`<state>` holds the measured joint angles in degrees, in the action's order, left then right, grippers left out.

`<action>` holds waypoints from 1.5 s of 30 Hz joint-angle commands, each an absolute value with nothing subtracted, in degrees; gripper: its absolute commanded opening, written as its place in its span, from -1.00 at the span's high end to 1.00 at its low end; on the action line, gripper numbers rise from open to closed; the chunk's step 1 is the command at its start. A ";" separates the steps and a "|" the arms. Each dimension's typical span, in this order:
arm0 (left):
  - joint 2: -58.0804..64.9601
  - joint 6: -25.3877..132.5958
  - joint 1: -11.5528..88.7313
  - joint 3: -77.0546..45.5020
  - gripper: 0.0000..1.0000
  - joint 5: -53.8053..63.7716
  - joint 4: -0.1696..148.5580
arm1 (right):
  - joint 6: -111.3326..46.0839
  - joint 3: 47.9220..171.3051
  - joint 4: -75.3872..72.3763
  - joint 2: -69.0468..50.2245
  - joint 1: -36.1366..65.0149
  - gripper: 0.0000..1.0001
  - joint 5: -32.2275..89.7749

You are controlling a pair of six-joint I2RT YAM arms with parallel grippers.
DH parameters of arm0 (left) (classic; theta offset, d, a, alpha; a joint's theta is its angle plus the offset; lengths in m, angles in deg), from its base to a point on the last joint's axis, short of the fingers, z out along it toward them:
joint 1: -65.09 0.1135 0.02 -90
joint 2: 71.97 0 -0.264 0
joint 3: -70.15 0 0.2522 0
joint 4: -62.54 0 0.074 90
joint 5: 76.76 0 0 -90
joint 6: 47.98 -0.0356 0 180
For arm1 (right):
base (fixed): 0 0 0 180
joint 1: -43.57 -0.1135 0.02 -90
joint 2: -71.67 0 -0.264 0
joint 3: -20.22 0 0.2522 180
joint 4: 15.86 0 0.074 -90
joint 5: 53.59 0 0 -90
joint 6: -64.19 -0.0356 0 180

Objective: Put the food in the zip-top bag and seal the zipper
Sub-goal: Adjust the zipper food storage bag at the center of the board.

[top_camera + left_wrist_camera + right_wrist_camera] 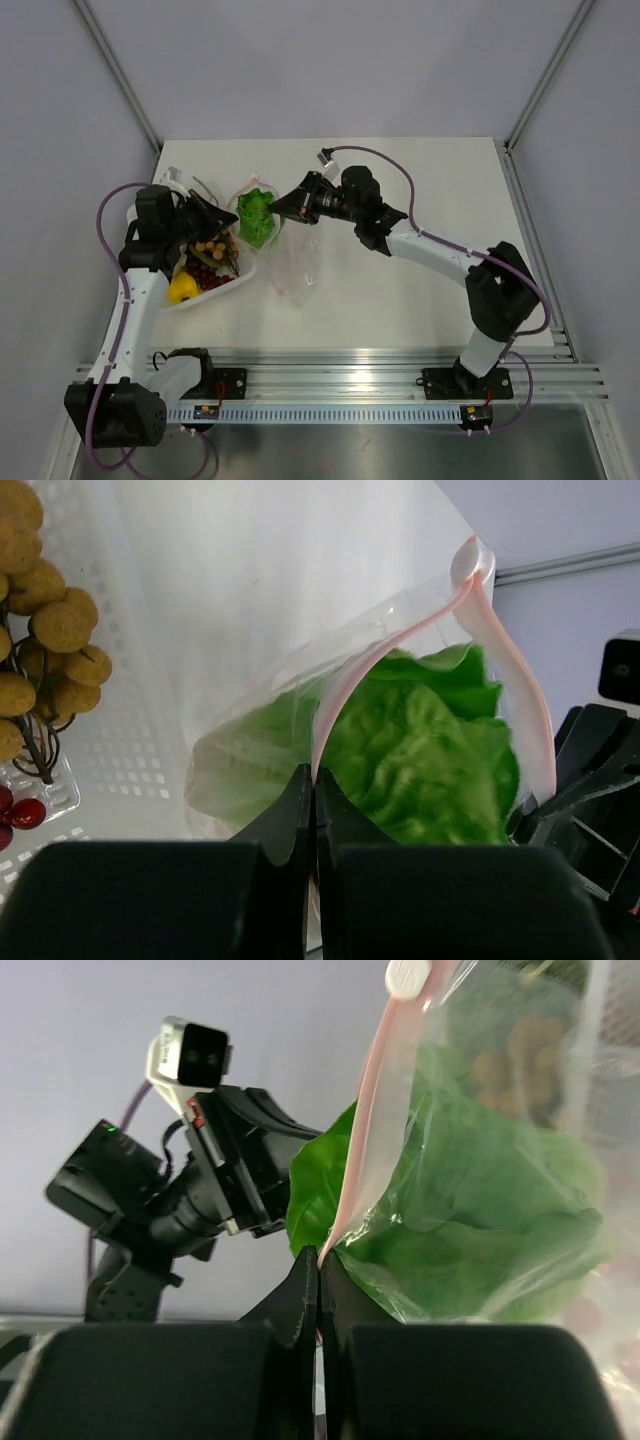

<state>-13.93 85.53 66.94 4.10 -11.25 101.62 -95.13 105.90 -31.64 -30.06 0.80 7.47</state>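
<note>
The clear zip-top bag [292, 262] is held up between both arms, with the green lettuce [256, 217] inside it. My left gripper [224, 222] is shut on the pink zipper [345, 690] at one side of the mouth, jaws together on the strip [316, 775]. My right gripper [282, 207] is shut on the zipper [365, 1130] at the opposite side [320, 1257]. The mouth gapes between the two strips. A white slider [467, 565] sits at the far end. The lettuce [420, 745] fills the bag's top [480, 1230].
A white perforated tray [240, 280] lies at the left under my left arm. It holds a bunch of tan-brown balls [212, 247], dark red grapes [205, 276] and a yellow piece [182, 288]. The balls [45, 630] and grapes [20, 815] lie left of the bag.
</note>
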 commanded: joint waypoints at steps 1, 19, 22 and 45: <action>-13.61 80.35 65.53 -2.13 1.00 -9.18 105.03 | -78.05 110.87 -8.10 -19.32 0.85 1.00 17.23; -1.21 80.52 42.77 -7.40 1.00 -4.41 98.62 | -70.46 109.81 0.89 -10.08 1.82 1.00 21.13; -3.23 80.08 42.41 -13.72 1.00 -6.35 100.64 | -67.04 113.33 4.31 -7.53 1.82 1.00 22.52; 1.77 77.53 35.29 -17.16 1.00 -11.17 100.55 | -63.24 98.12 9.75 -0.83 4.45 1.00 32.91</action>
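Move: Both grippers already pinch the zipper rim of the bag with the lettuce in its mouth. The middle of the board lies about 20 cm right of the left hand, 3 cm ahead and roughly 20 below; from the right hand, 13 cm right, level ahead and 20 below. The lettuce is some 5 cm right of the left hand, level ahead, 6 lower. The food basket is about 12 cm left of it, level ahead, 16 below. Keep both grippers shut on the rim and carry the bag right, away from the basket to the middle of the board: left hand about 17 cm, right hand nearly 15, so the gap narrows. Shake it up and down in quick strokes on the way, turning the left wrist some 30 degrees clockwise and tipping the right fingers downward. ##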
